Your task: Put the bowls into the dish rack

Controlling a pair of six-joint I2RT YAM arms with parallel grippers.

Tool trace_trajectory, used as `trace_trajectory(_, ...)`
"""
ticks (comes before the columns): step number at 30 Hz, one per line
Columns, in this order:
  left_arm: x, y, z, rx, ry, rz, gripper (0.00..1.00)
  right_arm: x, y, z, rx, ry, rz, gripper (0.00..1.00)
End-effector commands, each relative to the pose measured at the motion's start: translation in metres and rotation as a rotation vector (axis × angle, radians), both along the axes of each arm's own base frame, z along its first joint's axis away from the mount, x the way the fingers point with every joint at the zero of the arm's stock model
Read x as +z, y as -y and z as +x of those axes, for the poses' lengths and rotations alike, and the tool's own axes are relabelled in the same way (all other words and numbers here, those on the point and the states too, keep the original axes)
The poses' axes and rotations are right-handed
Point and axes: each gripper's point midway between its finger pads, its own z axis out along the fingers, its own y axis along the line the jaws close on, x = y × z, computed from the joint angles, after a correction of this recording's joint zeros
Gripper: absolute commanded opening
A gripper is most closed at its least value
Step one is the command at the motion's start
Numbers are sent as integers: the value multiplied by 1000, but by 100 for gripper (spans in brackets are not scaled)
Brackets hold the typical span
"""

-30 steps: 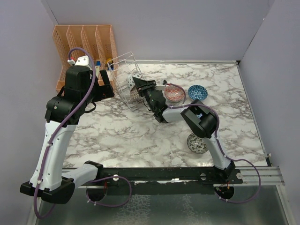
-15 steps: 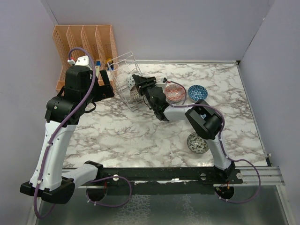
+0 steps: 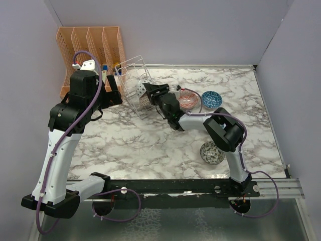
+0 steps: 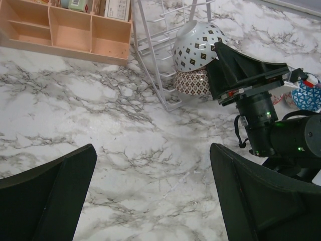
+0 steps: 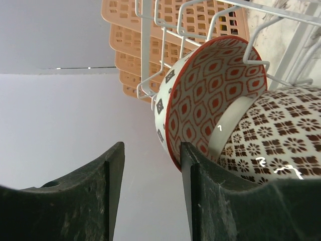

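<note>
The white wire dish rack (image 3: 131, 80) stands at the back left and holds two bowls on edge. One is reddish-pink inside (image 5: 215, 95) and white with dark diamonds outside (image 4: 198, 44). A brown bowl (image 5: 283, 135) lies beside it. My right gripper (image 3: 149, 91) is open and empty at the rack's mouth, and one finger (image 5: 200, 196) touches the pink bowl's rim. A second pink bowl (image 3: 186, 100), the blue bowl (image 3: 211, 99) and the dark grey-green bowl (image 3: 211, 152) sit on the table. My left gripper (image 4: 150, 196) is open and empty above the marble.
The peach slotted organiser (image 3: 90, 47) stands against the back wall, left of the rack, with small boxes in it. The right forearm (image 3: 188, 120) stretches across the table's middle. Walls close in the left, back and right sides.
The right arm's elbow has swung to the right, and its gripper has shifted slightly at the rack's mouth. The left arm has not moved.
</note>
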Motion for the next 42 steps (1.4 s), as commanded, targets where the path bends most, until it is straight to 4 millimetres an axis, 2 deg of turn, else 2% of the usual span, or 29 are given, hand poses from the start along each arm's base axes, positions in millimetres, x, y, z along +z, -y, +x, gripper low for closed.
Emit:
trace_trajectory(1, 7, 5, -2, -23, 24, -17, 99, 24, 4, -12, 33, 8, 40, 49)
trace_trajectory(18, 2, 5, -4, -29, 16, -15, 99, 15, 4, -35, 122, -57, 27, 48)
trace_trajectory(30, 5, 6, -4, -35, 24, -4, 99, 15, 15, -55, 158, -67, -53, 48)
trace_trajectory(35, 8, 5, -4, -29, 31, 1, 99, 25, 35, -58, 115, -19, -193, 48)
trace_trajectory(38, 8, 6, -5, -33, 31, 1, 99, 38, 44, -54, 89, 17, -334, 49)
trace_trajectory(42, 8, 6, -5, -35, 31, 3, 99, 39, 54, -45, 78, -5, -477, 49)
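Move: The white bowl just set in the dish rack sits right at the open right gripper's tips, its middle about 4 cm ahead, 3 cm left and 4 cm below. The brown patterned bowl lies under it, level with the gripper, some 2 cm left and 9 cm down. On the table the red bowl is about 17 cm right, 1 cm ahead and 16 cm lower. From the left gripper the white bowl is roughly 22 cm ahead, 13 cm right and 20 cm down. Back the right gripper out from the white bowl's rim, fingers kept half open: draw it about 6 cm back at nearly the same height, easing to the right as it goes, so the lower fingertip comes free of the rim. Finish by swinging farther right and lifting some 3 cm, rolling the hand about 15 degrees, left side down. ##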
